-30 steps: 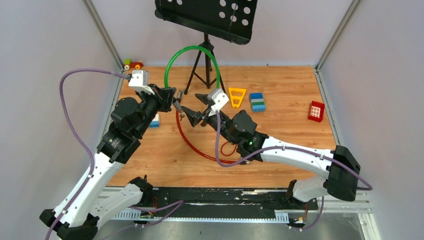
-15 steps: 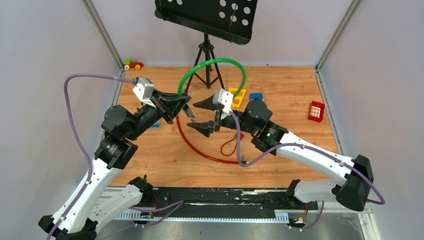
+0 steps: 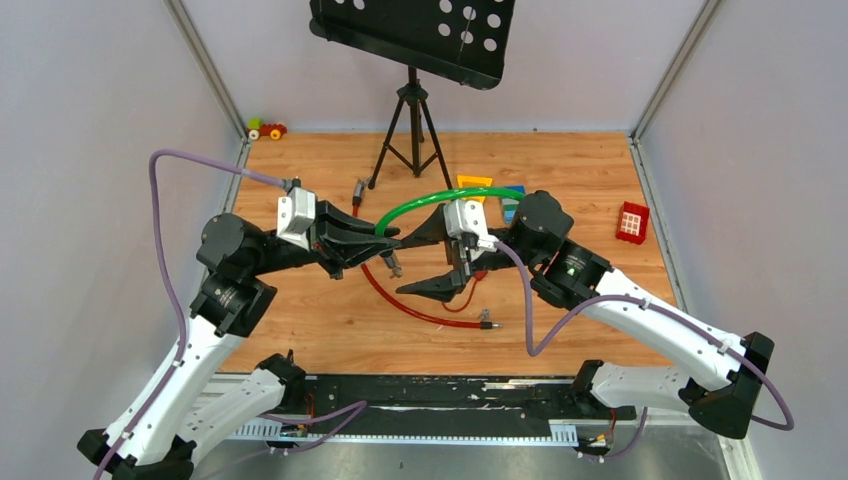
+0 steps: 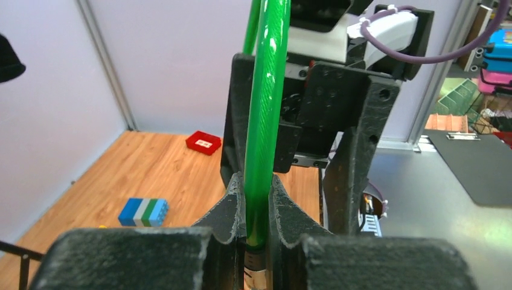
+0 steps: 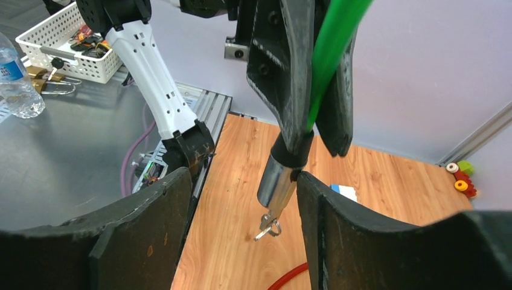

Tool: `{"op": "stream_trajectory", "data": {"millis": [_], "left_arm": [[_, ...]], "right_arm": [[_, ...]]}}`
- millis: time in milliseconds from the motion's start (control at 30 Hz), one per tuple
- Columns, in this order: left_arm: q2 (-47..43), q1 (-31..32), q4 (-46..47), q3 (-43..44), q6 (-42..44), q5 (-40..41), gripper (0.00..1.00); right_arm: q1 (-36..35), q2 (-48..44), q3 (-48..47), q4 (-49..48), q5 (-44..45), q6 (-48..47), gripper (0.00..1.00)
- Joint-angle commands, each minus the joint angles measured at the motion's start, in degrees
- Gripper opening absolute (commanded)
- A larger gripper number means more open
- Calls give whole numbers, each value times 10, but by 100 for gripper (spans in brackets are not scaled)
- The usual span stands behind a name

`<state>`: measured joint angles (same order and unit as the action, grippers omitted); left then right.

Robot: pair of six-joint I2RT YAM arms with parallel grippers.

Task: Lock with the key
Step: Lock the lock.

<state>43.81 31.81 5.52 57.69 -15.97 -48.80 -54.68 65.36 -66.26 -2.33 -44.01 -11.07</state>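
My left gripper (image 3: 386, 238) (image 4: 258, 208) is shut on the green cable (image 3: 432, 198) (image 4: 265, 121) just above its silvery lock cylinder (image 5: 279, 181) (image 3: 393, 264). The cylinder hangs downward above the wooden floor. The tiny key (image 5: 267, 228) with a small ring sticks out of the cylinder's lower end. My right gripper (image 3: 403, 263) (image 5: 241, 181) stands open, one finger on each side of the cylinder. Its right finger (image 5: 362, 241) is very close to the cylinder, and whether they touch does not show. The red cable (image 3: 400, 305) lies on the floor below.
A music stand (image 3: 410, 40) on a tripod (image 3: 405, 130) stands at the back. A yellow triangle (image 3: 475, 182), a blue-green block (image 3: 514, 190) (image 4: 143, 211), a red block (image 3: 632, 221) and a toy car (image 3: 266, 129) lie on the floor. Walls close in on both sides.
Both arms have moved toward the near side and to the right. The green loop has swung down from upright to lie over the right arm. The right gripper's fingers now flank the cylinder.
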Motion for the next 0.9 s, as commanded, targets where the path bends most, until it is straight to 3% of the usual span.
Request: {"op": "stream_trajectory", "data": {"millis": [0,133,433,867], "left_arm": [[-1,1,106,13,-10,-60,0],[3,1,148,1,-41,-71,0],[5,1,168,-7,-54,-96,0],[7,1,178,-7,-58,-98,0]], "right_arm": [[1,-12,12,9,19,-5,63],[1,-9,29,-20,63,4,58],[1,6,30,-74,12,46,54],[1,18,28,-76,8,53,34]]}}
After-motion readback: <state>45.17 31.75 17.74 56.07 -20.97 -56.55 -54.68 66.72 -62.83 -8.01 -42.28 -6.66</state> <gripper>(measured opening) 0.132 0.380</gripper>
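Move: The right hand, open, goes for the key at the lock's lower end, about 4 cm left, 1 cm ahead and 2 cm below; the lock body sits some 2 cm ahead, 4 cm left and 2 cm up. The left hand pinches the green cable just above the lock; from it the key hangs about 9 cm below, 4 cm back and 1 cm right, the lock body 5 cm below, 3 cm back and level sideways. Right hand sinks about 1.5 cm, fingers narrowing towards the key, as left draws lock 2 cm back. ##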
